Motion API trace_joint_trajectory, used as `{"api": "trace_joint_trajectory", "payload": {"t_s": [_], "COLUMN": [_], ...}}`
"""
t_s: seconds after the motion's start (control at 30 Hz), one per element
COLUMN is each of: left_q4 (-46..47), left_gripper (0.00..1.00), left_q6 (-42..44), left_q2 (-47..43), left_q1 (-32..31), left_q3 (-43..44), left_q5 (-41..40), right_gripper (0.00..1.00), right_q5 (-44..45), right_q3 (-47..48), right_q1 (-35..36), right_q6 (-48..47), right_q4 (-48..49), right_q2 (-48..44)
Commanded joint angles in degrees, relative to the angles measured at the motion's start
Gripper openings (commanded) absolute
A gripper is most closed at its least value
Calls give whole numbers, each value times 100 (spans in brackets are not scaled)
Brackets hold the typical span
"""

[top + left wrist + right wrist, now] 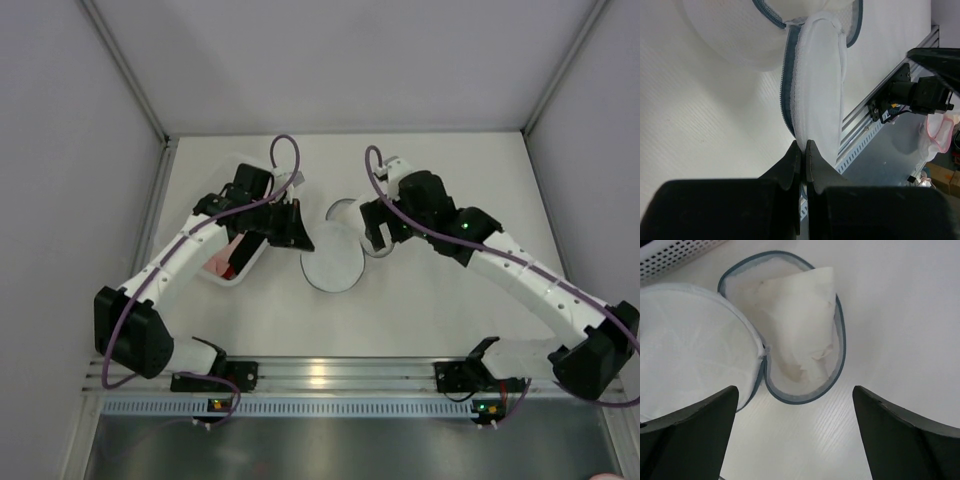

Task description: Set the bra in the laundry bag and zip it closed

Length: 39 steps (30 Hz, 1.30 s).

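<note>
The laundry bag [330, 262] lies open in the middle of the table as two round mesh halves with a dark rim. The bra [800, 315], crumpled white fabric, sits inside the far half [832, 365]. The near half [690, 345] stands tilted beside it. My left gripper [298, 232] is shut on the rim of that near half [817, 85], with the mesh pinched between its jaws [803, 146]. My right gripper [378, 238] hovers over the half with the bra, jaws wide open and empty [795, 392].
A white rectangular bin [232, 262] with pink and red items stands under the left arm, left of the bag. Its perforated wall [675, 255] shows at the top left of the right wrist view. The metal rail [330, 378] runs along the near edge.
</note>
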Motion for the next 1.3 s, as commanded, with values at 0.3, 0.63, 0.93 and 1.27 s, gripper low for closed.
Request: {"api": "trace_joint_trajectory", "payload": {"t_s": [0.3, 0.63, 0.93, 1.27], "left_q4": [28, 37, 37, 37], "left_gripper": [0, 0, 0, 0], "left_q6": [46, 2, -25, -25], "left_q2": [-135, -179, -196, -161], "left_q1": [67, 67, 67, 67], "left_q3": [156, 112, 86, 234], "left_q5": [125, 116, 116, 99], "right_gripper": [72, 56, 49, 0], "right_q5": [58, -180, -277, -313], "right_q3": [-710, -666, -526, -482], "right_q1": [-1110, -1243, -1331, -1357], "right_q6": [601, 549, 522, 768], "right_q4": [582, 1065, 1399, 1690], "right_q2": [41, 525, 1000, 966]}}
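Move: The laundry bag's right-hand zipper edge lies some 6 cm ahead of the open right gripper, 4 cm to its right and about 10 cm below. The bra lies in the open bag about 9 cm ahead of the right gripper, 2 cm to its left and 10 cm down. The raised flap's middle is some 10 cm left of that gripper, 2 cm ahead and 7 cm down. From the left gripper, the edge lies about 19 cm right, 7 cm ahead and 8 cm lower. Bring the right gripper down about 9 cm to the bag's right-hand zipper edge: after a slight lift, swing right past it while sinking and turning some 15 degrees clockwise, then ease forward and slightly back left. Narrow the wide-open fingers on the way and pinch the edge between the tips. Keep the left gripper still, holding the flap. ##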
